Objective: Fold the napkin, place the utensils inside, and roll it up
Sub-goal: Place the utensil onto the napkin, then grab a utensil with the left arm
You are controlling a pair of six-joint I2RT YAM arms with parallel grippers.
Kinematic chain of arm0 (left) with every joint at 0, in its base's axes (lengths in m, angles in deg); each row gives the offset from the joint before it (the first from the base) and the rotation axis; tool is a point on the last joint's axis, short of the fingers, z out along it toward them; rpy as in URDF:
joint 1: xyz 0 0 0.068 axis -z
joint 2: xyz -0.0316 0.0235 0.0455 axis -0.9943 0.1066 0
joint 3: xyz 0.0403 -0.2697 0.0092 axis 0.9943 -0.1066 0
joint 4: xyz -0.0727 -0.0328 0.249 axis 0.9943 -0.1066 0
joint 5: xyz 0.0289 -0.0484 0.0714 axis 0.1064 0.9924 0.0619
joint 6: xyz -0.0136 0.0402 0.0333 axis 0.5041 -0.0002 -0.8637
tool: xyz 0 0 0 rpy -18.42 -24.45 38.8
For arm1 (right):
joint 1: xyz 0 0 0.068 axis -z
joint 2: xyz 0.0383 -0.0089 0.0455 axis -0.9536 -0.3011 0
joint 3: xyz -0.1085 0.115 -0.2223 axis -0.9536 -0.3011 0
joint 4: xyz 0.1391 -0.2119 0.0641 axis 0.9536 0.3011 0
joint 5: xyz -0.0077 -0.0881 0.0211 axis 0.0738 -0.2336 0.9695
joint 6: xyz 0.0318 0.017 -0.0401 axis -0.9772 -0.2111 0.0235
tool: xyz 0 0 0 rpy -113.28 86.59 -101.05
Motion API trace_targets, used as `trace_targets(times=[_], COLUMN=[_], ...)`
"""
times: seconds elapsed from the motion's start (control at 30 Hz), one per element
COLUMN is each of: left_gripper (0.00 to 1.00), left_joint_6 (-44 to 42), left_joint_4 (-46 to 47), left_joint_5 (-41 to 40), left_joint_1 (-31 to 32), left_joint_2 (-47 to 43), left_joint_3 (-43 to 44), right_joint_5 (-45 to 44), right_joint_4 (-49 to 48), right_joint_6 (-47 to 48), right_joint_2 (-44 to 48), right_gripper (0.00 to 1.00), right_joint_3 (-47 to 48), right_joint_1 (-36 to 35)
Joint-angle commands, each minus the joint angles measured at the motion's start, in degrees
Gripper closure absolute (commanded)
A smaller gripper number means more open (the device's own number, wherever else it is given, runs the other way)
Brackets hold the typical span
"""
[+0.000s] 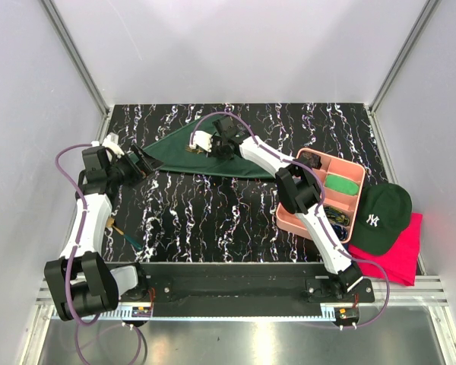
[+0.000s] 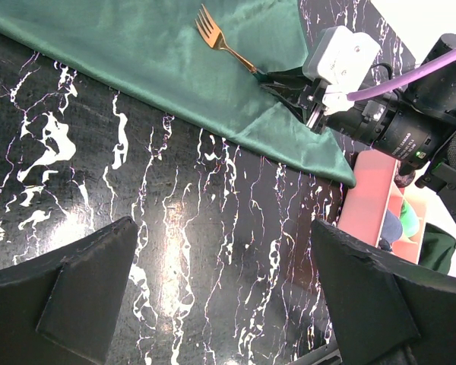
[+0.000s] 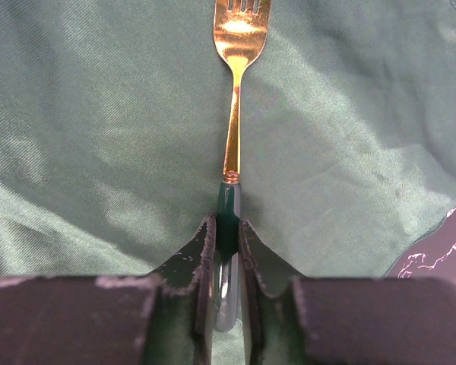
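Observation:
The dark green napkin (image 1: 175,153) lies folded into a triangle at the back middle of the black marbled table. My right gripper (image 1: 203,143) is over it, shut on the green handle of a gold fork (image 3: 239,46). The fork's tines point away from the gripper, low over the napkin (image 3: 99,137). In the left wrist view the fork (image 2: 220,42) rests over the cloth (image 2: 137,53), with the right gripper (image 2: 289,84) behind it. My left gripper (image 1: 147,163) hangs open just left of the napkin's corner, with only bare table between its fingers (image 2: 83,281). Another slender utensil (image 1: 129,239) lies beside the left arm.
A pink tray (image 1: 342,162) at the right holds a bright-green swatch (image 1: 340,185) and some dark items. A dark green cap (image 1: 381,217) sits on a pink-red cloth (image 1: 406,255) at the far right. White walls enclose the table on three sides.

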Motion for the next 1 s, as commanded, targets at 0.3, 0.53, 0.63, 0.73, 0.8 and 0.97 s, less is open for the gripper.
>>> trace_targets(times=[0.3,0.53,0.63,0.73,0.8,0.97], left_gripper=[0.01,0.01,0.01,0.01,0.01,0.06], left_joint_6=[0.1,-3.3,-6.5,-7.6,-7.8,-5.4], left_joint_4=[2.8,-1.1,-5.6,-9.3,-10.8,-12.8], left_joint_5=[0.8,-7.9,-18.3,-29.6,-32.2,-39.2], left_joint_1=[-0.4,-0.4,-0.4,-0.4,-0.8,-4.1], left_joint_2=[0.1,-0.3,-0.1,0.7,2.2,5.7], left_joint_3=[2.1,3.1,4.5,4.9,5.0,3.8], right_joint_5=[0.1,4.3,5.6,6.8,6.9,5.8], right_joint_4=[-2.0,-3.2,-5.9,-9.1,-13.8,-22.3], right_joint_6=[-2.9,-8.2,-13.6,-21.0,-26.8,-34.5], right_joint_2=[5.6,11.1,15.9,22.3,28.4,43.0], right_gripper=[0.59,0.56,0.55,0.54,0.53,0.48], right_joint_3=[-0.4,-0.7,-3.3,-9.0,-16.3,-35.0], right_joint_1=[0.1,-0.1,-0.2,-0.2,-0.1,-0.2])
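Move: In the right fingers, still closed about the green handle, is the fork; its middle lies about 4 cm left and 1 cm ahead, about 1 cm lower. The napkin's middle is right under it, and the orange organizer stands some 33 cm right and 19 cm back of the hand. From the left hand, the spoon is about 16 cm back, 9 cm left and 15 cm below; the fork is roughly 20 cm ahead, 17 cm right and 15 cm below. Opening to about half, the right fingers let go of the fork handle, then the hand lifts faster and faster, about 19 cm up and 6 cm back, its fingertips swinging up towards the left by some 30 degrees. The left hand starts late, empty and wide open, going left and down towards the spoon while turning counter-clockwise and pointing more steeply down. ##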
